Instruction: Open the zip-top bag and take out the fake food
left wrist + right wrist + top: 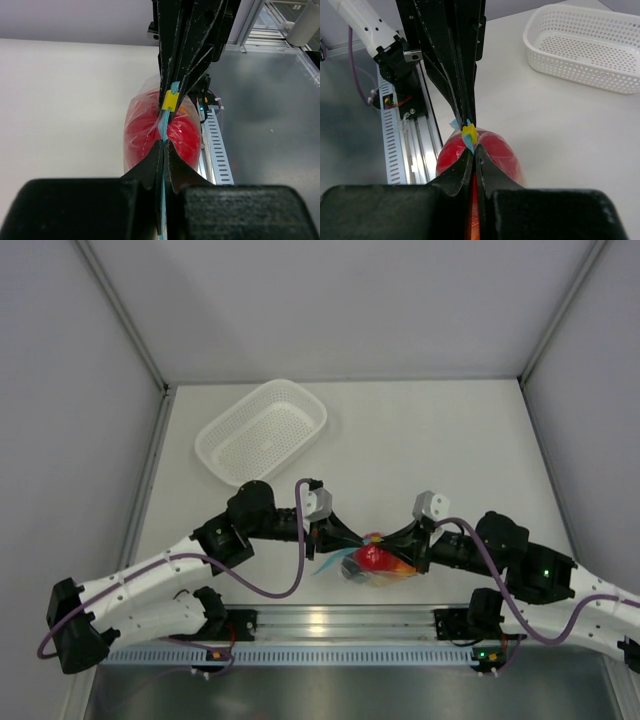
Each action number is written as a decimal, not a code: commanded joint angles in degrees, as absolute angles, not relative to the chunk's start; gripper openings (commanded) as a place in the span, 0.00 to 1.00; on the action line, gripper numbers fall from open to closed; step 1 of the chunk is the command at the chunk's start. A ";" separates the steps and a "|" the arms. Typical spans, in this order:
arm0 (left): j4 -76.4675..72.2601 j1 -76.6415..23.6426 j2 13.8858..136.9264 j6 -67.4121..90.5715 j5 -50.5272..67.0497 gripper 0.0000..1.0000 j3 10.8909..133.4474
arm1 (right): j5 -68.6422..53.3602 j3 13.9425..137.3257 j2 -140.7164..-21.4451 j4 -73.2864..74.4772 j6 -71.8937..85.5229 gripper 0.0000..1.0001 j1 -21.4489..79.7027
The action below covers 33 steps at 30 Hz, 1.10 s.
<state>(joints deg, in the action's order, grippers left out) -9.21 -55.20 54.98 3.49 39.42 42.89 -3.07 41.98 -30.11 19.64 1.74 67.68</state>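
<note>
The zip-top bag (372,565) hangs crumpled between my two grippers near the table's front edge. Its light blue zip strip (165,124) runs edge-on and carries a yellow slider (170,101) (469,133). My left gripper (347,542) (164,146) is shut on the strip on one side of the slider. My right gripper (398,546) (473,148) is shut on it on the other side, tip to tip with the left. Through the plastic shows fake food: a shiny red ball (142,131) (497,154), an orange piece (402,570) and a dark one (354,574).
A white perforated basket (262,430) (585,45) stands at the back left of the table. The aluminium rail (330,620) with the arm bases runs along the near edge, just below the bag. Grey walls close in the table's sides and back.
</note>
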 commanded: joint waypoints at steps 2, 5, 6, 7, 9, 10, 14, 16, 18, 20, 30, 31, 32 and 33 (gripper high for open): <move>-14.50 -55.28 54.05 4.13 39.82 0.00 43.24 | -4.39 42.98 -30.15 17.40 1.41 0.00 68.56; -14.50 -55.20 54.93 3.96 39.11 0.00 43.42 | -3.44 44.21 -31.46 18.28 1.05 0.00 68.64; -14.50 -55.20 55.11 3.96 38.33 0.00 43.59 | -2.82 44.64 -31.99 19.67 0.88 0.00 68.64; -14.41 -55.20 55.72 3.78 38.41 0.00 43.77 | -1.51 45.87 -33.30 20.56 0.79 0.00 68.56; -14.41 -55.28 56.42 3.78 38.32 0.13 44.29 | -0.79 47.45 -35.49 23.01 0.62 0.00 68.64; -14.41 -55.20 56.60 3.78 38.41 0.21 44.38 | -0.36 48.07 -36.12 23.72 0.53 0.00 68.56; -14.50 -55.20 57.30 3.61 36.56 0.32 45.70 | 1.84 49.92 -38.58 26.45 0.53 0.00 68.56; -14.50 -55.28 58.09 3.60 36.47 0.31 46.49 | 2.20 50.19 -39.29 26.63 0.53 0.00 68.55; -14.41 -55.20 59.06 3.52 37.09 0.22 47.46 | 2.29 50.27 -39.37 26.72 0.44 0.00 68.55; -14.41 -55.20 59.76 3.69 37.70 0.18 47.98 | 2.72 50.36 -39.37 27.07 0.53 0.00 68.55; -14.50 -55.20 61.43 3.96 39.64 0.23 47.46 | 3.69 50.89 -39.11 27.33 0.62 0.00 68.55; -14.50 -55.28 61.52 4.13 39.55 0.27 47.37 | 4.13 50.89 -39.11 27.33 0.70 0.00 68.64; -14.50 -55.20 61.52 4.13 39.46 0.31 47.37 | 4.13 50.98 -39.11 27.42 0.70 0.00 68.64; -14.50 -55.20 61.61 4.13 39.55 0.34 47.20 | 4.13 50.98 -39.11 27.25 0.70 0.00 68.56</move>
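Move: The left hand, shut on the bag's blue zip strip, has the yellow slider about 3 cm to its right, level in height and reach. The red food hangs in the bag some 3 cm to the right and 9 cm below that hand; the dark food is about 2 cm to its left, 1 cm back and 10 cm down. The right hand pinches the strip with the slider roughly 1 cm to its left, level with it; the orange food is about 3 cm to its right, 1 cm back and 10 cm below. Down some 4 cm and about 2 cm forward goes the right hand, keeping its pinch on the strip beside the slider while its fingertips tip down some 15 degrees. The left hand opens partway, letting go of the strip, and eases about 2 cm forward and 2 cm to the right towards the slider, its fingers ending parted to either side of it. ##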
